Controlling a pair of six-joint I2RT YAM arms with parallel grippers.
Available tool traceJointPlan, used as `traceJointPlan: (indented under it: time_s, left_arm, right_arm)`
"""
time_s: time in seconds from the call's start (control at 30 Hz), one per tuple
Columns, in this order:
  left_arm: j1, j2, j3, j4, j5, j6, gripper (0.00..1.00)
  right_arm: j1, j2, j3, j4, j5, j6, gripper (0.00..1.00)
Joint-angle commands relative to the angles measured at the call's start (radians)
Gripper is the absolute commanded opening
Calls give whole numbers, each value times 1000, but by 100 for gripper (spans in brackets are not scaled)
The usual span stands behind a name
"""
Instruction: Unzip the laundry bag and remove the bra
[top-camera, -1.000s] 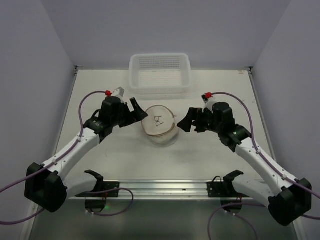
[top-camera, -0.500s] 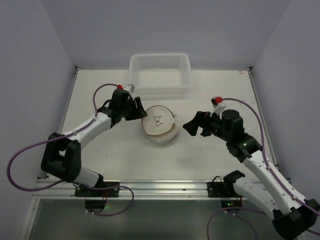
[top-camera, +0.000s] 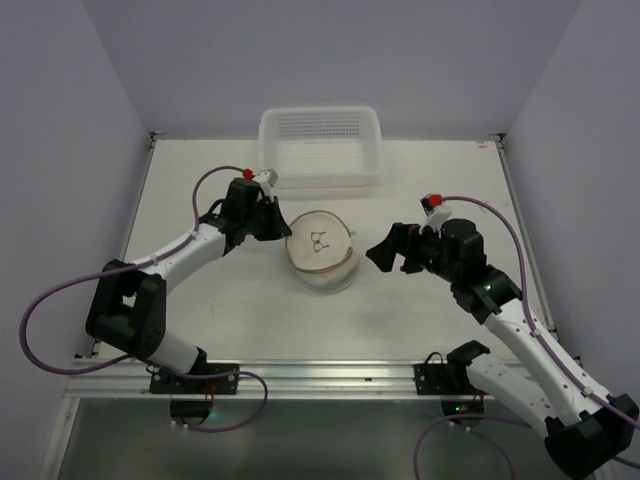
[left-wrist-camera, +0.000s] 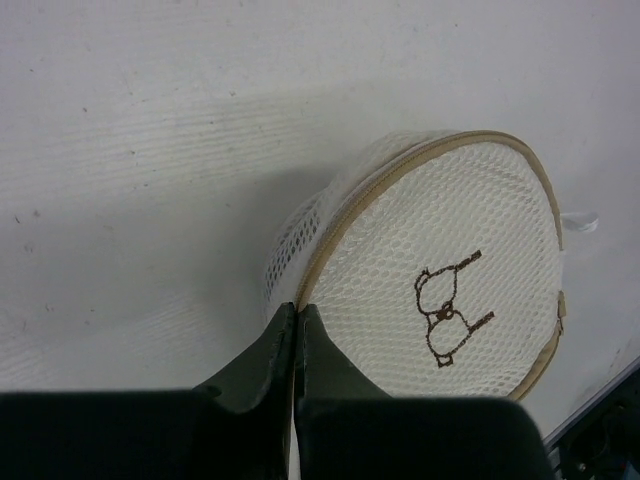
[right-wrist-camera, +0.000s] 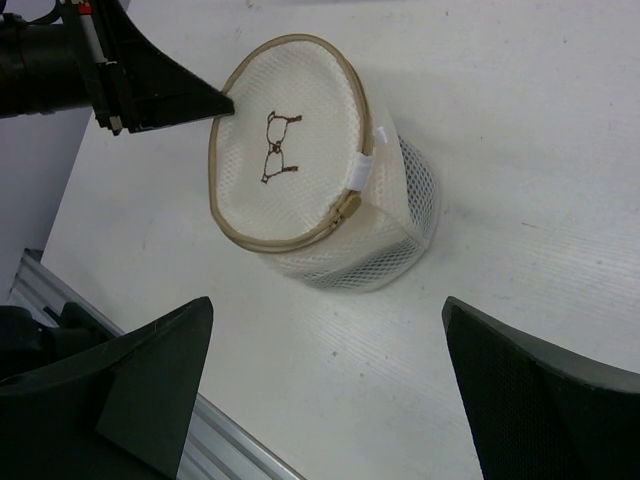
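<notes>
The laundry bag (top-camera: 318, 250) is a small round whitish mesh drum with a tan rim and a bra icon on its tilted flat face. It stands mid-table and also shows in the left wrist view (left-wrist-camera: 450, 250) and the right wrist view (right-wrist-camera: 300, 160). My left gripper (top-camera: 287, 228) is shut, its tips (left-wrist-camera: 296, 310) pinched on the bag's left rim; it also shows in the right wrist view (right-wrist-camera: 225, 100). My right gripper (top-camera: 385, 250) is wide open and empty (right-wrist-camera: 330, 400), a short way right of the bag. A white tab (right-wrist-camera: 358, 170) sits on the rim facing it. The bra is hidden.
A white perforated plastic basket (top-camera: 318, 145) stands at the back, just behind the bag. An aluminium rail (top-camera: 320, 375) runs along the near table edge and shows in the right wrist view (right-wrist-camera: 150, 410). Walls close in the left, right and back.
My left gripper went from open beside the bag to shut on its left rim, the arm stretching forward. My right arm shifted its pose while its open gripper stayed right of the bag.
</notes>
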Motion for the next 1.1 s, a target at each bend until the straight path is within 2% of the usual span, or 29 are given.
traceJointPlan:
  time_s: [0.0, 0.17, 0.33, 0.53, 0.8, 0.9, 0.93, 1.0, 1.03, 1.07]
  left_arm:
    - [-16, -42, 47, 44, 19, 45, 0]
    - [-75, -79, 131, 15, 20, 24, 0]
    - [-141, -76, 215, 12, 22, -13, 6]
    - [-231, -47, 312, 34, 20, -74, 13]
    - [-476, 179, 461, 146, 28, -146, 23]
    - [-542, 292, 551, 139, 71, -148, 44]
    - [-555, 327, 573, 133, 80, -146, 55]
    - [-575, 337, 602, 122, 79, -136, 68]
    - [-573, 325, 603, 117, 68, -131, 82]
    - [-575, 311, 600, 110, 21, -107, 88]
  right_arm:
    - [-3, 14, 22, 11, 18, -23, 99]
    - [-3, 8, 40, 8, 26, -29, 99]
    - [-3, -38, 54, -8, 58, -30, 99]
    - [-5, -127, 73, -48, 168, -12, 99]
    - [-3, -413, 86, -82, 390, 39, 99]
    - [-4, -507, 83, -102, 461, 37, 99]
    - [-3, -525, 82, -108, 473, 34, 99]
    - [-3, -561, 80, -134, 501, 28, 99]
    - [-3, -568, 79, -143, 504, 26, 99]
    - [-3, -571, 80, -165, 507, 31, 99]
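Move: The left fingers are shut on the left rim of the laundry bag's round lid, whose centre lies about 7 cm to their right and 2 cm back, nearly level with them. The clear spot to fold it onto is some 26 cm right, 4 cm back and 8 cm down; the white basket stands roughly 32 cm ahead and 8 cm right, 6 cm lower. From the open right hand the lid is about 9 cm ahead, 13 cm left and 11 cm below. The left hand, still pinching the lid's rim, peels it up about 15 cm while sweeping right across the bag, then draws back and sinks while still going right, ending about 28 cm to the right and 10 cm back, turned some 30 degrees clockwise, its fingers easing apart and then spreading wide to let the lid go. The empty, wide-open right hand at first barely moves, then clears out of the way, up and to the right with some drawing back, its fingers swinging upward and clockwise. ##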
